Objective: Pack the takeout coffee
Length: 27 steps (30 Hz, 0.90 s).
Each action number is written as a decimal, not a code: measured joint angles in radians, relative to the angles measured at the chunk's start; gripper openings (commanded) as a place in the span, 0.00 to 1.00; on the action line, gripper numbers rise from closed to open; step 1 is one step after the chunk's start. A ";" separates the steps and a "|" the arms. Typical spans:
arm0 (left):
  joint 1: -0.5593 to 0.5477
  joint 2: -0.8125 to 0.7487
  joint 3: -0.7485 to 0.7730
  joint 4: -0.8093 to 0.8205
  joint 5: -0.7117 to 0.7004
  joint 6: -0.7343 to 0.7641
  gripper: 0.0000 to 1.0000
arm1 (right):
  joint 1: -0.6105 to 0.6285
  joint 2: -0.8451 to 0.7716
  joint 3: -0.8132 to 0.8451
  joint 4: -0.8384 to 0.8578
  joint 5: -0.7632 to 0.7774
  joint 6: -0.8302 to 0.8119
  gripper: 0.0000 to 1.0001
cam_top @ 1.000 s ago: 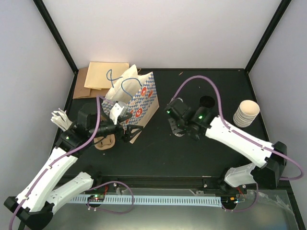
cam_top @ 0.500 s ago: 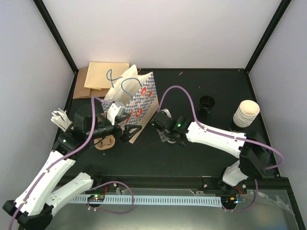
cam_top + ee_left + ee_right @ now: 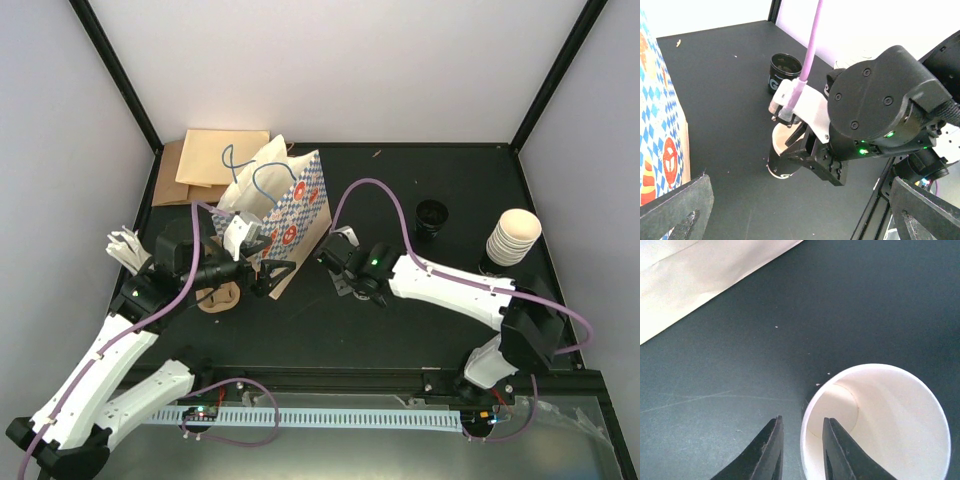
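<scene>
The takeout coffee cup (image 3: 890, 420), white inside and dark outside, stands upright on the black table. In the left wrist view the cup (image 3: 782, 160) shows under the right wrist. My right gripper (image 3: 802, 422) is open and straddles the rim: one finger hangs inside the cup, the other outside with a gap to the wall. In the top view the right gripper (image 3: 340, 262) hovers just right of the blue-checked bag (image 3: 290, 205) and hides most of the cup. My left gripper (image 3: 800, 200) is wide open and empty, high beside the bag.
A stack of cream cups (image 3: 513, 237) stands at the right edge. A short black round piece (image 3: 432, 214) sits left of it. Brown paper sheets (image 3: 215, 158) lie at the back left, white cutlery (image 3: 125, 245) at the left, and a brown cardboard piece (image 3: 220, 297) under the left arm.
The right arm carried the cup leftward toward the bag and set it down. Its jaws then parted from the rim. The left arm barely moved.
</scene>
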 measured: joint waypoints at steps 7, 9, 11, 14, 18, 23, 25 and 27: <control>0.000 0.000 0.000 0.000 -0.007 -0.003 0.99 | 0.000 -0.097 0.002 -0.032 0.038 -0.001 0.61; 0.000 0.000 -0.002 0.000 -0.010 -0.007 0.99 | 0.000 -0.146 0.002 -0.038 0.064 0.009 0.79; 0.000 0.000 -0.003 0.001 -0.011 -0.009 0.99 | 0.000 -0.189 0.001 -0.043 0.096 0.029 0.99; 0.000 0.000 -0.009 0.001 -0.011 -0.011 0.99 | 0.000 -0.248 -0.013 -0.051 0.157 0.068 1.00; 0.000 0.000 -0.013 0.001 -0.011 -0.016 0.99 | 0.000 -0.273 -0.038 -0.096 0.238 0.153 1.00; 0.000 0.000 -0.013 0.002 -0.011 -0.019 0.99 | 0.000 -0.269 -0.068 -0.169 0.306 0.279 1.00; 0.000 0.000 -0.013 0.002 -0.011 -0.021 0.99 | 0.000 -0.257 -0.070 -0.200 0.324 0.327 1.00; 0.000 0.000 -0.013 0.002 -0.011 -0.023 0.99 | -0.001 -0.244 -0.070 -0.222 0.339 0.364 1.00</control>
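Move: The right fingers straddle the left rim of the white cup nested in its black sleeve; that white cup's middle is about 4 cm to the right and 6 cm below. The empty black cup stands some 13 cm ahead, 21 cm to the right and 8 cm below. The paper bag is about 8 cm ahead and 18 cm to the left, at much the same height. From the left hand, the empty black cup lies roughly 18 cm ahead, 38 cm right and 26 cm below. Lift the right gripper about 8 cm off the white cup's rim so the fingers come clear, spreading them fully on the way up. Carry it right, some 10 cm in all, towards the empty black cup, sinking slightly over the last stretch, while turning the wrist clockwise about 25 degrees and tipping the fingers to point more forward. ##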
